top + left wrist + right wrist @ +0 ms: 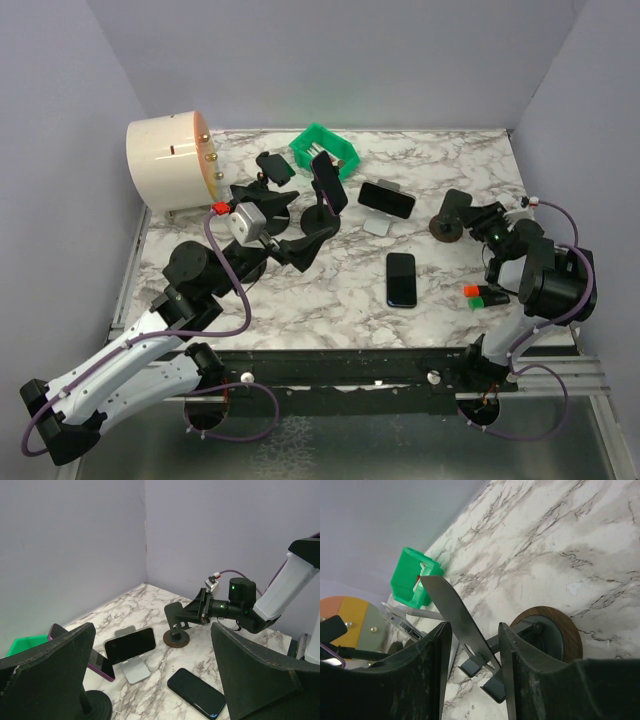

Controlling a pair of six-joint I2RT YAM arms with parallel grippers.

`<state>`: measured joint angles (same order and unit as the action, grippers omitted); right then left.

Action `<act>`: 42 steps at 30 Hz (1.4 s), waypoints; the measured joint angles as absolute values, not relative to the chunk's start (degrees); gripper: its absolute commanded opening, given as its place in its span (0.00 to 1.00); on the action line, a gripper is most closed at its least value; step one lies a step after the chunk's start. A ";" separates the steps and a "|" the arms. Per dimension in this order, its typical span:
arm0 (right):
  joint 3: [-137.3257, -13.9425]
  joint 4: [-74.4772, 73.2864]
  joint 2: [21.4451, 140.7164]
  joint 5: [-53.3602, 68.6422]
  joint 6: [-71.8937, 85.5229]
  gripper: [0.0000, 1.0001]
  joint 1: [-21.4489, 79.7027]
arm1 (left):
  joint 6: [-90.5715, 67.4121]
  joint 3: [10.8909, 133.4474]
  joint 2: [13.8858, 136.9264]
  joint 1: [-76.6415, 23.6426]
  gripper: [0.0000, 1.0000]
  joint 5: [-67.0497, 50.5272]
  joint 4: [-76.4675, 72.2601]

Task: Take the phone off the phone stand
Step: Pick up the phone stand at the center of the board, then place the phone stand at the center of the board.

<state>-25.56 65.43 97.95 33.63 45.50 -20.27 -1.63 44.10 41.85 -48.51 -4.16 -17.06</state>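
A purple-edged phone (328, 182) stands upright on a black round-based stand (318, 215). My left gripper (305, 222) is wide open beside it, and that phone (100, 666) shows just behind my left finger. A second phone (387, 199) leans sideways on a silver stand (380, 224), and shows ahead in the left wrist view (130, 645). A black phone (401, 279) lies flat on the marble. My right gripper (472, 627) is open. Its fingers stand either side of the bare plate (452, 612) of an empty dark stand (447, 222) with a brown base.
A green bin (325, 150) sits at the back, with a small dark stand (272, 165) to its left. A white and orange drum (170, 160) fills the back left corner. Red and green blocks (485, 295) lie near the right arm. Walls close three sides.
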 measured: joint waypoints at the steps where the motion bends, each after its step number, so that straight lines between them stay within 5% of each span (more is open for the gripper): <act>1: -25.56 65.47 98.19 33.89 45.43 0.40 -20.27 | -1.63 44.10 41.85 -48.51 0.99 -4.16 -17.06; 9: -26.37 67.33 98.74 35.75 47.16 0.00 -20.21 | -1.56 44.10 41.56 -48.51 0.99 -4.16 -17.06; 20: -39.18 64.20 99.46 35.00 47.03 0.00 -18.76 | -1.56 44.10 41.21 -48.51 0.99 -4.14 -17.06; 42: -73.82 51.70 124.51 47.88 33.91 0.00 -10.72 | 0.43 44.10 42.78 -48.51 0.99 -3.42 -16.80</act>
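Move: The phone stand with the round wooden base stands practically between my right hand's open fingers: its middle is about 1 cm ahead, 2 cm to the left and 2 cm below. From that hand, the removed phone lies flat some 17 cm back, 14 cm left and 8 cm down; the white stand holding another phone is roughly 2 cm ahead, 18 cm left and 3 cm lower. From my left hand, the wooden-base stand is about 21 cm ahead, 38 cm right and 31 cm below. I shut my right fingers on the stand's thin back plate, pinching it low down, then lift it nearly 10 cm while carrying it forward, away from the flat phone. Going over the top of that arc I swing left and sink again, ending about 16 cm forward, 6 cm left and 4 cm up, with the wrist turned some 25 degrees counter-clockwise, fingertips tipped up and its left side dipped. ##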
